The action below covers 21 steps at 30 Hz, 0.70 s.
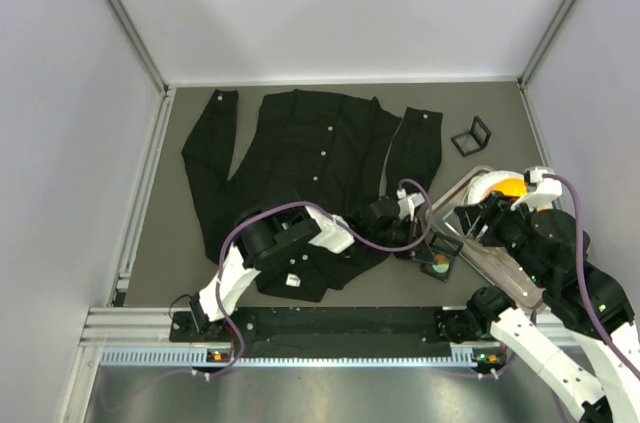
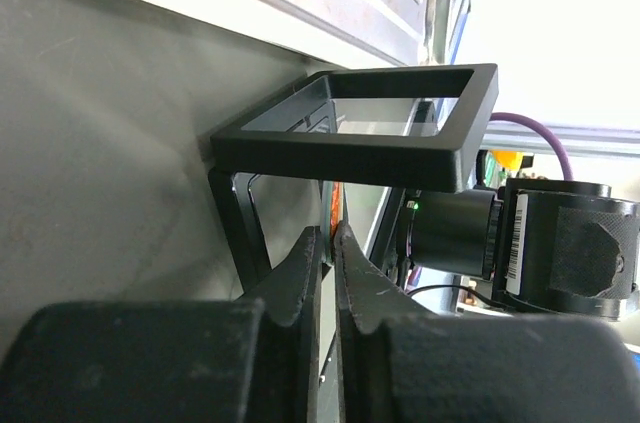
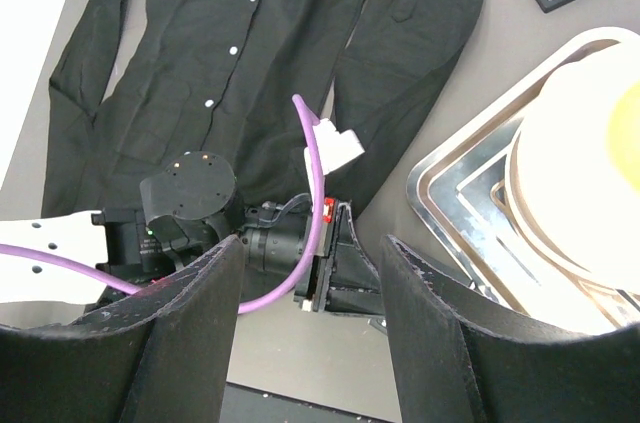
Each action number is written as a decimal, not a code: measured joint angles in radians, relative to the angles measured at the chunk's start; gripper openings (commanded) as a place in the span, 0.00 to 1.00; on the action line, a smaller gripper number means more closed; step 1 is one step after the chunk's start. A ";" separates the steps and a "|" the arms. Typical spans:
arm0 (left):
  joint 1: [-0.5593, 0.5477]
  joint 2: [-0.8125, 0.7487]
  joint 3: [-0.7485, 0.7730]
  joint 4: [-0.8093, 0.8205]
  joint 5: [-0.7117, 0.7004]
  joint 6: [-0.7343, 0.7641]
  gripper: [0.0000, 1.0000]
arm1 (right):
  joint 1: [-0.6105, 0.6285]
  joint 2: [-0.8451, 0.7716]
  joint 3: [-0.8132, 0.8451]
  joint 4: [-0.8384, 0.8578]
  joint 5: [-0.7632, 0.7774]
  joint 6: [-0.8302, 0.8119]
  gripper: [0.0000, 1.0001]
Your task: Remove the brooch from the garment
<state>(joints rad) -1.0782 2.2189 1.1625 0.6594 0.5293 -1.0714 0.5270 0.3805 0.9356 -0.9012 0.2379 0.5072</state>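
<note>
The garment (image 1: 300, 158), a black button-up shirt, lies flat on the grey table, also shown in the right wrist view (image 3: 250, 53). My left gripper (image 1: 430, 251) reaches right past its shoulder to a small open black box (image 1: 449, 261). In the left wrist view the left gripper (image 2: 328, 235) is shut on the thin brooch (image 2: 335, 205), seen edge-on as an orange and green sliver under the box's framed lid (image 2: 350, 143). From above the brooch (image 1: 438, 265) shows as a small coloured disc at the box. My right gripper (image 3: 310, 323) hangs open above, holding nothing.
A metal tray (image 1: 452, 205) with a white bowl (image 1: 500, 186) sits right of the box, under my right arm. A second black box (image 1: 471, 136) stands at the back right. The left arm's purple cable (image 3: 305, 193) loops over the shirt's upper body.
</note>
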 measured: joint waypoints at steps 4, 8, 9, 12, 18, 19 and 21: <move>-0.002 0.000 0.003 -0.023 -0.001 0.001 0.19 | 0.000 0.000 0.000 -0.001 -0.001 0.000 0.56; -0.003 -0.002 0.004 -0.050 -0.003 0.004 0.32 | 0.000 0.000 0.000 -0.001 -0.003 0.001 0.56; -0.004 -0.006 0.006 -0.058 -0.005 0.007 0.34 | 0.000 0.000 -0.001 -0.001 -0.003 0.000 0.56; -0.005 -0.025 0.009 -0.091 -0.013 0.019 0.38 | 0.000 0.000 -0.005 0.000 -0.004 0.000 0.56; -0.007 -0.058 0.010 -0.153 -0.032 0.040 0.43 | 0.000 0.000 -0.014 -0.004 -0.014 0.002 0.56; -0.008 -0.062 0.013 -0.169 -0.036 0.046 0.44 | 0.000 0.000 -0.016 -0.004 -0.015 0.002 0.56; -0.011 -0.072 0.018 -0.202 -0.049 0.056 0.45 | 0.000 0.000 -0.022 -0.004 -0.018 0.002 0.56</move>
<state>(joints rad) -1.0889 2.1464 1.1801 0.4576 0.4805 -1.0153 0.5270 0.3801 0.9138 -0.9051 0.2199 0.5087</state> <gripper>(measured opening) 0.435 0.560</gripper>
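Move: Just past the left fingertips, about 3 cm to the hand's right and 1 cm back, the pinched brooch is over the open black case's base, which lies some 3 cm below the hand. The case's lid stands up about 3 cm ahead and 4 cm right; the metal tray is roughly 16 cm right and 4 cm ahead. From the idle right hand, the case base is about 4 cm left, 3 cm back and 24 cm down. Opening from nearly shut to a bit under half, the left fingers let go of the brooch over the case's base while the hand stays almost in place. It dips by roughly half a centimetre, then rises again and draws back about 1 cm to the left, the fingertips tipping some 5 degrees farther down. ##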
